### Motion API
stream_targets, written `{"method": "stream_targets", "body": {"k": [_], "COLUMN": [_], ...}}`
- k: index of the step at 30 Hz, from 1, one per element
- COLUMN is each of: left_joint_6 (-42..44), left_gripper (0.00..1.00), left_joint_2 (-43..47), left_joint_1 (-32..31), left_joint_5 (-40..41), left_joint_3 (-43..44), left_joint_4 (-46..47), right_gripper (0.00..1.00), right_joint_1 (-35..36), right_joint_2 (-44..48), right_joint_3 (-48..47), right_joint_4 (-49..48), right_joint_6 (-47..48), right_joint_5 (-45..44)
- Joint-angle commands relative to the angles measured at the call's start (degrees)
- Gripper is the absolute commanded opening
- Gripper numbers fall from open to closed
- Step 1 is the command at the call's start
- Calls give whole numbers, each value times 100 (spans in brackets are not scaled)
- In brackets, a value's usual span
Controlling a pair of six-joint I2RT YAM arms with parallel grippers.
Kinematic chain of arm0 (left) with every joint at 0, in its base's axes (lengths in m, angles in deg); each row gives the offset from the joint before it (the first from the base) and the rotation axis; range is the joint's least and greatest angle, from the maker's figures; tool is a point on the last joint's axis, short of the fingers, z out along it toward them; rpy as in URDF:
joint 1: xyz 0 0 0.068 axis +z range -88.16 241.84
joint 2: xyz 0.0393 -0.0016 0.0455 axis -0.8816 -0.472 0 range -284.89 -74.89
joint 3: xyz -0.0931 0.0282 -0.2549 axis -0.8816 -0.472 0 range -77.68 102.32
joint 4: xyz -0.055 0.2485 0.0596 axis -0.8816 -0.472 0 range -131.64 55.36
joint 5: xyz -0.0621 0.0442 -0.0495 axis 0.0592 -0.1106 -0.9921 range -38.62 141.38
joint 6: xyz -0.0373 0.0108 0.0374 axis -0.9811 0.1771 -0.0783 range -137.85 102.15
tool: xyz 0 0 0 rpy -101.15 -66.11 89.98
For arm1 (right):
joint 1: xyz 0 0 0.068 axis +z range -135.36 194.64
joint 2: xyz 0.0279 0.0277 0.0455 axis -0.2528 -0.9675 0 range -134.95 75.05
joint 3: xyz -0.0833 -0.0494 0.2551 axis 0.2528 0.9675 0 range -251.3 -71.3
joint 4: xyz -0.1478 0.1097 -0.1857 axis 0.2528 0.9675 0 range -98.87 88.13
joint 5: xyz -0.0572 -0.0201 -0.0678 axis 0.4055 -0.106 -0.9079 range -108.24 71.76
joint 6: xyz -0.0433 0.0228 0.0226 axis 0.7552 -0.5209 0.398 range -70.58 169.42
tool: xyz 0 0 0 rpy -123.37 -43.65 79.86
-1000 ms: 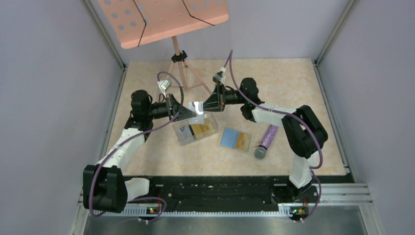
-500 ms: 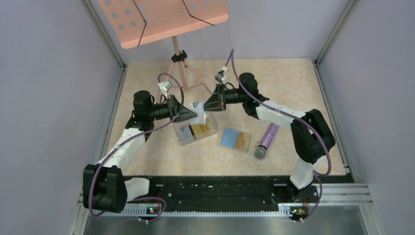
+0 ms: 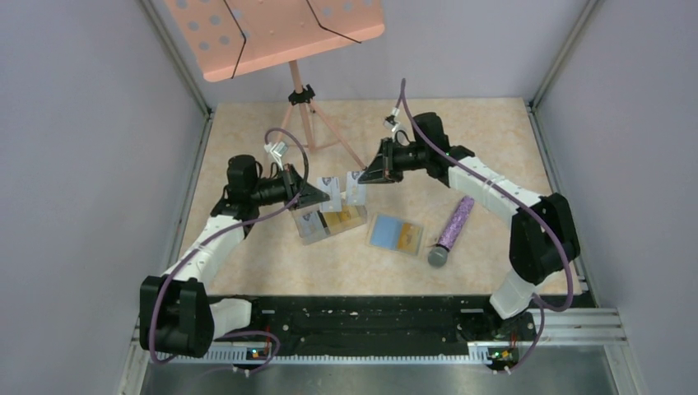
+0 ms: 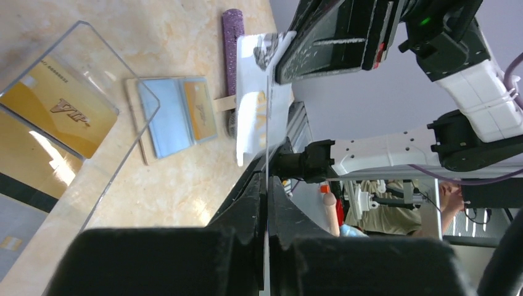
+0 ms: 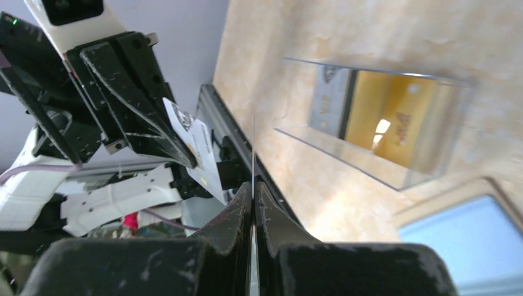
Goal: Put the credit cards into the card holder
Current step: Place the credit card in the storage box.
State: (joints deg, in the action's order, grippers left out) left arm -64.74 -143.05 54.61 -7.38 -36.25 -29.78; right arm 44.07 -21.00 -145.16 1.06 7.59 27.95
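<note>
My left gripper (image 3: 319,194) is shut on a white printed credit card (image 3: 331,192) held on edge above the clear box; this card also faces the right wrist view (image 5: 194,145). A short gap to the right, my right gripper (image 3: 362,176) is shut on a second white printed card (image 3: 355,188), which shows flat in the left wrist view (image 4: 254,92). In each wrist view the gripper's own card is only a thin line between shut jaws (image 4: 267,179) (image 5: 253,185). The card holder (image 3: 396,234) lies open on the table, light blue inside, with an orange card in it.
A clear plastic box (image 3: 317,226) with gold cards (image 4: 61,111) sits under both grippers. A purple glitter microphone (image 3: 451,230) lies right of the card holder. A pink music stand (image 3: 276,33) rises at the back, its legs (image 3: 309,127) behind the grippers.
The two grippers were together on the white cards over the box. They have drawn apart, each carrying one card. The right arm has swung a little to the right.
</note>
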Motion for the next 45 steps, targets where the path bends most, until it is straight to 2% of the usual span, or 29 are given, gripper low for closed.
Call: {"method": "stream_targets", "body": {"k": [1,5,15,16,19,21,26,30,38,41,45], "left_joint_6": [609,943,1320,1351,1618,1822,1959,1835,1782,1904,2102], "left_gripper": [0,0,1,4,22,30,37,40,40,40,34], "left_joint_2": [-161,-441,-1270,-1360,-1570,-1654,-1713,-1548,-1322,-1233,-1320], "left_joint_1": [10,2,-356,-431,-720,-945,-1413,-1571,-1635,-1740,-2062], "left_joint_5": [582,1156,1784,1859,2314,2793,4065,4895,5066,4790,4256], "left_joint_3": [136,163,172,232,651,974,1671,1811,1695,1764,1784], "left_joint_4": [-739,-1235,-1297,-1351,-1883,-2372,-3405,-3822,-3757,-3553,-3179], "right_gripper": [0,0,0,0,0,0,0,0,0,0,0], "right_joint_1": [-360,-632,-1076,-1091,-1111,-1111,-1122,-1142,-1221,-1311,-1398], "right_joint_2": [501,710,1182,1197,1185,1149,1015,947,886,877,835], "right_joint_3": [101,340,1134,1194,1315,1390,1572,1697,1917,2045,2216], "right_joint_4": [633,856,1301,1353,1468,1482,1447,1369,1268,1175,1032], "right_joint_6": [606,809,1335,1402,1580,1638,1711,1733,1733,1649,1571], "right_joint_5": [-388,-395,-817,-898,-1105,-1129,-1160,-1200,-1239,-1220,-1160]}}
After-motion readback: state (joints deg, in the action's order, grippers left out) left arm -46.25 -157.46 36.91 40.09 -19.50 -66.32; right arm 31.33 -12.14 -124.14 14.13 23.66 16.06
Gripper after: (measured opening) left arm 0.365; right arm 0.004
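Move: Beneath the left hand, about 19 cm down, lies the clear storage box, its middle roughly 5 cm ahead and in line sideways. The right hand's goal, the open card holder, is about 10 cm to its right, 5 cm back and 20 cm below; the box's middle is some 9 cm to this hand's left and 1 cm ahead, and the purple microphone about 25 cm right and 3 cm back. Swinging its fingers some 45 degrees to point mostly down, the left hand sinks about 13 cm to the storage box and opens to let go of its card, then rises slightly. The right hand keeps its card pinched, sweeping right about 14 cm while descending nearly as far, first level and then mostly down, tipping its fingers lower as it nears the card holder. ##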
